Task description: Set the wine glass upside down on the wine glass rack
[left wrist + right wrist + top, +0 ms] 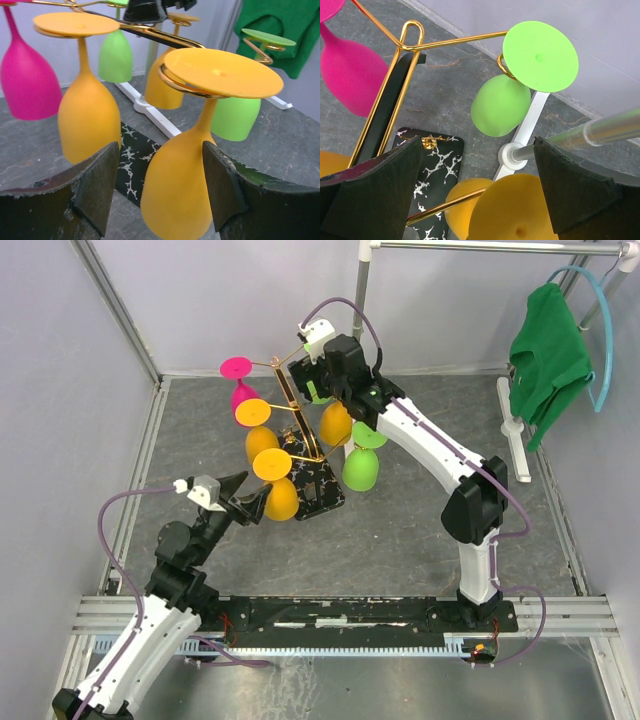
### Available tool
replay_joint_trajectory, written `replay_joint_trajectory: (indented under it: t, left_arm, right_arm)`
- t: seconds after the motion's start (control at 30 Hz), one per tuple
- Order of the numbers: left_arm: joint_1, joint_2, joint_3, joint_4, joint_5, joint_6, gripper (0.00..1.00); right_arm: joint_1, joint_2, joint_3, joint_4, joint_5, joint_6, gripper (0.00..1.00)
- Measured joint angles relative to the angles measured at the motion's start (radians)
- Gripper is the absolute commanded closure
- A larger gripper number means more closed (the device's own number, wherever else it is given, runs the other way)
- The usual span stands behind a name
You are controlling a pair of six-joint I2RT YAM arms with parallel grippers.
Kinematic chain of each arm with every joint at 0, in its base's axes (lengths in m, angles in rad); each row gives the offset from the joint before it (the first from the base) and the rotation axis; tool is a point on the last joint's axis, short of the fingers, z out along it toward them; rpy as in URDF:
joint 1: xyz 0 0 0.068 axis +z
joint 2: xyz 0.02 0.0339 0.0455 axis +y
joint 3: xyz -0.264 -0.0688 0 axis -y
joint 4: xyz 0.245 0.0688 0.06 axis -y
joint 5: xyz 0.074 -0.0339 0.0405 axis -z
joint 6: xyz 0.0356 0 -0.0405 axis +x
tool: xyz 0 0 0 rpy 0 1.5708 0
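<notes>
An orange wine glass [175, 195] hangs upside down, its foot [222, 72] resting in a gold scroll arm of the wine glass rack [165, 37]. My left gripper [159, 165] is open, with the bowl between its fingers and a wide gap on the left side. From above, the left gripper [250, 498] sits at that glass [282, 498], beside the rack's black marbled base [325, 490]. My right gripper [303, 375] is open and empty over the rack's top [290, 390]. In its own view the right gripper [479, 145] looks down on an orange foot [515, 210].
The rack also carries a pink glass [238, 380], two more orange glasses [260, 430] [335, 423] and green glasses [362, 465]. A white pole stand [515, 430] with a green shirt [545, 350] on a hanger stands at the back right. Walls close the left side and the back.
</notes>
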Motion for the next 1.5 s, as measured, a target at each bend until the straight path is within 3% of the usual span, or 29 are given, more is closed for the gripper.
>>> replay_joint_trajectory:
  t: [0.47,0.73,0.93,1.13,1.27,1.4,1.5]
  left_arm:
    - [0.000,0.081,0.172,-0.177,-0.404,0.001,0.27]
    - [0.003,0.220,0.190,-0.177,-0.506,0.000,0.27]
    - [0.066,0.329,0.204,-0.160,-0.501,0.000,0.29]
    - [0.224,0.427,0.277,-0.128,-0.439,-0.001,0.30]
    - [0.303,0.558,0.393,-0.135,-0.375,-0.001,0.21]
    - [0.317,0.678,0.540,-0.193,-0.347,-0.001,0.02]
    - [0.322,0.782,0.694,-0.241,-0.342,0.000,0.01]
  right_arm:
    - [-0.008,-0.085,-0.019,-0.053,0.056,-0.020,0.01]
    - [-0.013,-0.195,-0.019,-0.057,0.088,-0.045,0.00]
    - [-0.019,-0.243,-0.036,-0.062,0.108,-0.066,0.00]
    - [-0.039,-0.266,-0.076,-0.087,0.111,-0.078,0.00]
    - [-0.061,-0.309,-0.117,-0.099,0.113,-0.088,0.00]
    - [-0.087,-0.360,-0.150,-0.099,0.119,-0.090,0.00]
    - [-0.122,-0.409,-0.176,-0.104,0.123,-0.090,0.00]
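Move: About 5 cm right, 2 cm ahead and slightly below the left hand hangs the just-hung front orange glass; the rear orange glass is about 11 cm straight ahead, the pink one 20 cm ahead and 5 cm left. From the right hand, the front orange glass is some 18 cm back, 5 cm left; the right orange glass 3 cm back, 5 cm right; the back green glass 6 cm ahead, 1 cm right, all lower. Backing clear of the front orange glass, the open left hand swings left, dips, then goes forward and rises past the rack's left side, about 15 cm forward and 12 cm left, turning counter-clockwise and tipping down while its fingers open wider. The right hand, still wide open, climbs about 10 cm off the rack and moves 14 cm right, easing back. ##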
